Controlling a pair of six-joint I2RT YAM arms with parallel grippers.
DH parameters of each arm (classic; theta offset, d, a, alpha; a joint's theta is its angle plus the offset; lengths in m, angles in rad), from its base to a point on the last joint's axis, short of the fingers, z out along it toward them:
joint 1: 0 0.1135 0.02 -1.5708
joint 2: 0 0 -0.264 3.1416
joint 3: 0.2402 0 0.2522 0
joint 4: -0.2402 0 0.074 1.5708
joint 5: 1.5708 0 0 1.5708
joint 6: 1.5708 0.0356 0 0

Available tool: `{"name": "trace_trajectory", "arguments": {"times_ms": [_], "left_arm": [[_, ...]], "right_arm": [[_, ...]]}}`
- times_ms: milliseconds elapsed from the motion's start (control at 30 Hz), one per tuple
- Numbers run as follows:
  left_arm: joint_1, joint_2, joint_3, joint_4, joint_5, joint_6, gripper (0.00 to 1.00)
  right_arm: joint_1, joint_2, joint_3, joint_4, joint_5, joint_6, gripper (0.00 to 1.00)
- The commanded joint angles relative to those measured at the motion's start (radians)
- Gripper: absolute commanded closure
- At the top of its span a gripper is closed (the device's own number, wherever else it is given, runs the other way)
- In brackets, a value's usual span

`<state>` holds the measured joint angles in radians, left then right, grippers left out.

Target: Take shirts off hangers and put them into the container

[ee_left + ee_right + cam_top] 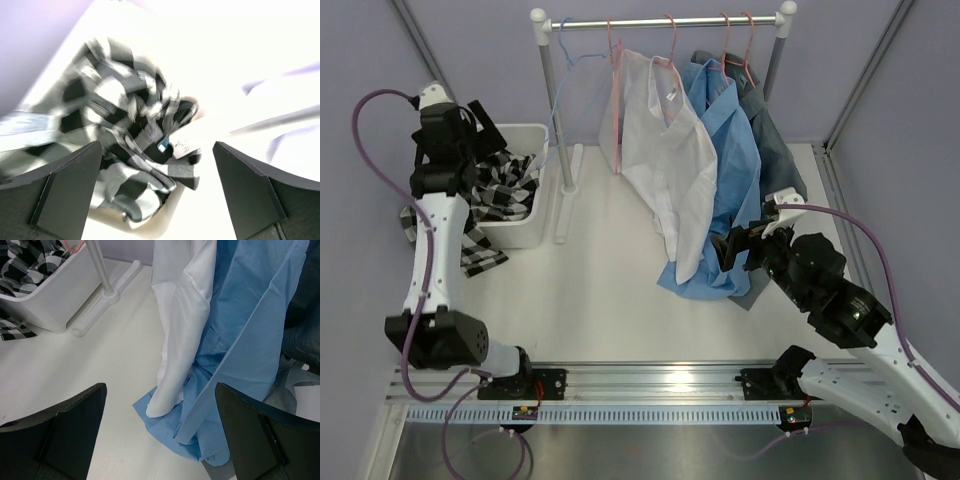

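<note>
A black-and-white check shirt [505, 185] lies bunched in the white container [525, 232], and part of it spills over the near-left rim onto the table. My left gripper [485, 122] hovers above it, open, with nothing between its fingers; its wrist view shows the shirt [125, 125] blurred below the left gripper [157, 145]. A white shirt [665, 170], a light blue shirt [725, 170] and a dark grey shirt [775, 150] hang on pink hangers [672, 45]. My right gripper [732, 248] stands open and empty beside their lower hems; its wrist view has the right gripper [161, 387] facing them.
The shirts hang from a metal rail [660, 22] on white posts, whose left post foot [107, 292] stands next to the container [55, 300]. An empty light blue hanger [565, 45] and an empty pink hanger [616, 90] hang at the rail's left.
</note>
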<state>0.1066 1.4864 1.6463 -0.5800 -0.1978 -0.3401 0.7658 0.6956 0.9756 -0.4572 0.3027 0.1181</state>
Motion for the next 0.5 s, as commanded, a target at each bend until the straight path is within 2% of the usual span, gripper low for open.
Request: {"name": "trace_trajectory", "arguments": {"times_ms": [0,100,200,333,467], "left_arm": [[0.004,-0.164,-0.143,-0.021,-0.127,-0.014,0.01],[0.01,-0.305,-0.323,-0.02,-0.192,-0.046,0.01],[0.044,-0.403,-0.487,-0.015,-0.195,-0.088,0.01],[0.141,-0.481,-0.636,0.069,-0.138,-0.117,0.01],[0.215,-0.502,-0.694,0.106,-0.091,-0.14,0.02]], "right_arm": [[0.004,-0.024,0.012,0.028,-0.033,0.008,0.01],[0.004,-0.041,0.014,0.025,-0.039,0.014,0.01],[0.004,-0.048,0.018,0.015,-0.048,0.018,0.01],[0.004,-0.056,0.018,0.012,-0.076,0.026,0.01],[0.003,-0.057,0.023,0.003,-0.092,0.029,0.01]]}}
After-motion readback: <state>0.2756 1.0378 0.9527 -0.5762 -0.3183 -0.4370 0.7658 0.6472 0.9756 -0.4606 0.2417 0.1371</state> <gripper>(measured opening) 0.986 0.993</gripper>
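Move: Behind and below the left hand, some 12 cm back, 6 cm to its left and about 24 cm down, hangs the checkered flap over the container's near edge. The container's middle is around 2 cm back, straight below by roughly 27 cm. The rack foot stands about 2 cm back and 16 cm to the right, roughly 32 cm down. From the right hand, the checkered flap is about 55 cm left, 8 cm ahead and 23 cm lower. Drawing back about 15 cm from over the container, the empty left hand first rises slightly, then sinks to some 14 cm below its start while drifting 5 cm left, down towards the checkered flap left outside. The wrist turns nearly 20 degrees counter-clockwise and tips further down; the fingers stay wide open, with no contact to be seen. ##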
